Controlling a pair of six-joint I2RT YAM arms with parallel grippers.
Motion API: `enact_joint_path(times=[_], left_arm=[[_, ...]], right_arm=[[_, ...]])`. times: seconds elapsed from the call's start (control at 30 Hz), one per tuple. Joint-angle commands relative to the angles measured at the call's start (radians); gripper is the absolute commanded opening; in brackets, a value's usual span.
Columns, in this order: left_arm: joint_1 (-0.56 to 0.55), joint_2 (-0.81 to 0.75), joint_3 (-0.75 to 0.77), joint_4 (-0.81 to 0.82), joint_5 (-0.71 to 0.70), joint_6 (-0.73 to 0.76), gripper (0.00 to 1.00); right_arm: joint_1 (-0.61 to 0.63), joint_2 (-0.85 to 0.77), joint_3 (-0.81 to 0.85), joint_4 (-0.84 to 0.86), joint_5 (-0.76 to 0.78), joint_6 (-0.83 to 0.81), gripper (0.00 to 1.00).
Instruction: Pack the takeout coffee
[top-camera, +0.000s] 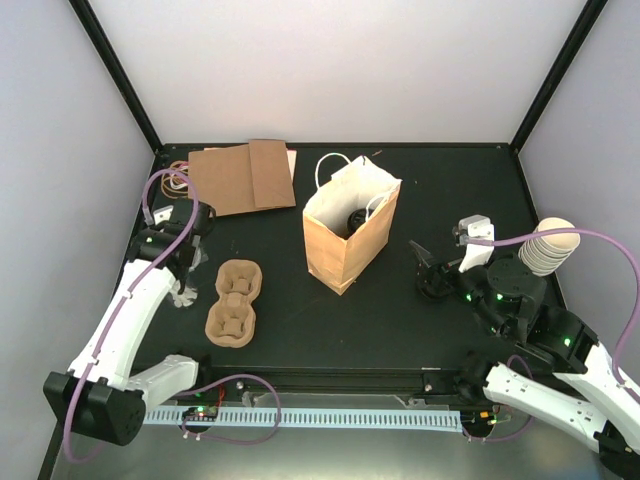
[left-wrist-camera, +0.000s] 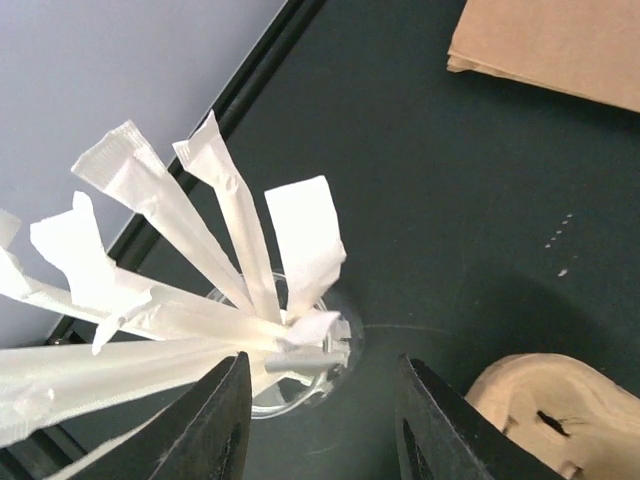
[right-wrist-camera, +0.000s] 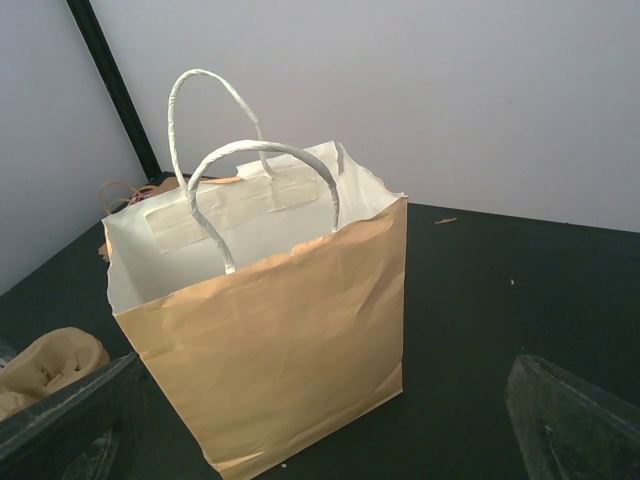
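Observation:
A brown paper bag (top-camera: 348, 232) with white handles stands open mid-table. Inside it shows a dark round shape (top-camera: 353, 220) that looks like the lid of a takeout coffee; the right wrist view does not show the bag's (right-wrist-camera: 280, 330) contents. My left gripper (top-camera: 187, 272) hangs over a clear cup of paper-wrapped straws (left-wrist-camera: 230, 300). Its jaws stand apart with nothing between them, and the left finger (left-wrist-camera: 215, 420) is next to the straw wrappers. My right gripper (top-camera: 425, 268) is open and faces the bag's right side from a short way off.
A brown moulded-pulp cup tray (top-camera: 232, 300) lies just right of the straw cup, its edge (left-wrist-camera: 560, 400) showing in the left wrist view. Flat brown bags (top-camera: 243, 177) lie at the back left. A stack of cream paper cups (top-camera: 548, 246) stands at the right edge.

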Motion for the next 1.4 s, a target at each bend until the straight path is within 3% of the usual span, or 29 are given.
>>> enact_joint_path(times=[0.0,0.13,0.43,0.67,0.87,1.1,1.37], left_arm=[[0.03,0.021,0.004,0.048,-0.043,0.026,0.38],[0.035,0.021,0.021,0.044,-0.028,0.024,0.25],[0.035,0.014,0.133,-0.061,-0.014,0.013,0.09],[0.035,0.008,0.22,-0.14,-0.019,0.012,0.08],[0.035,-0.023,0.199,-0.1,-0.003,0.036,0.03],[0.034,-0.023,0.327,-0.163,0.025,0.049,0.02],[0.034,-0.058,0.349,-0.168,0.073,0.045,0.02]], right_arm=[[-0.003,-0.01,0.003,0.001,0.014,-0.004,1.0],[-0.003,-0.008,0.004,0.001,0.019,-0.007,1.0],[-0.003,0.003,0.015,0.004,0.014,-0.012,1.0],[-0.003,0.006,0.017,0.005,0.014,-0.016,1.0],[-0.003,0.01,0.015,0.01,0.003,-0.017,1.0],[-0.003,0.008,0.012,0.01,0.013,-0.016,1.0],[-0.003,0.012,0.004,0.018,0.003,-0.01,1.0]])
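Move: The upper end of a paper-wrapped straw already lies almost between the left fingers, about 1 cm ahead, 1 cm left and 1 cm below. The clear cup holding the straws is level with this hand fore and aft, 2 cm left and 12 below. The carrier tray lies some 10 cm right and 2 back, the folded bags roughly 25 ahead and 12 right, both about 17 below. From the right hand the straw end is about 50 cm left, 5 ahead, 15 below. The wrapped straw's end is pinched between the left fingers, which shut from nearly half open after easing less than 1 cm forward and left. The left hand then rises about 10 cm, nearly straight up and away from the cup, with a brief slowing halfway. The fingers end almost fully shut, and the wrist tips about 10 degrees, turning the fingertips slightly outward. ##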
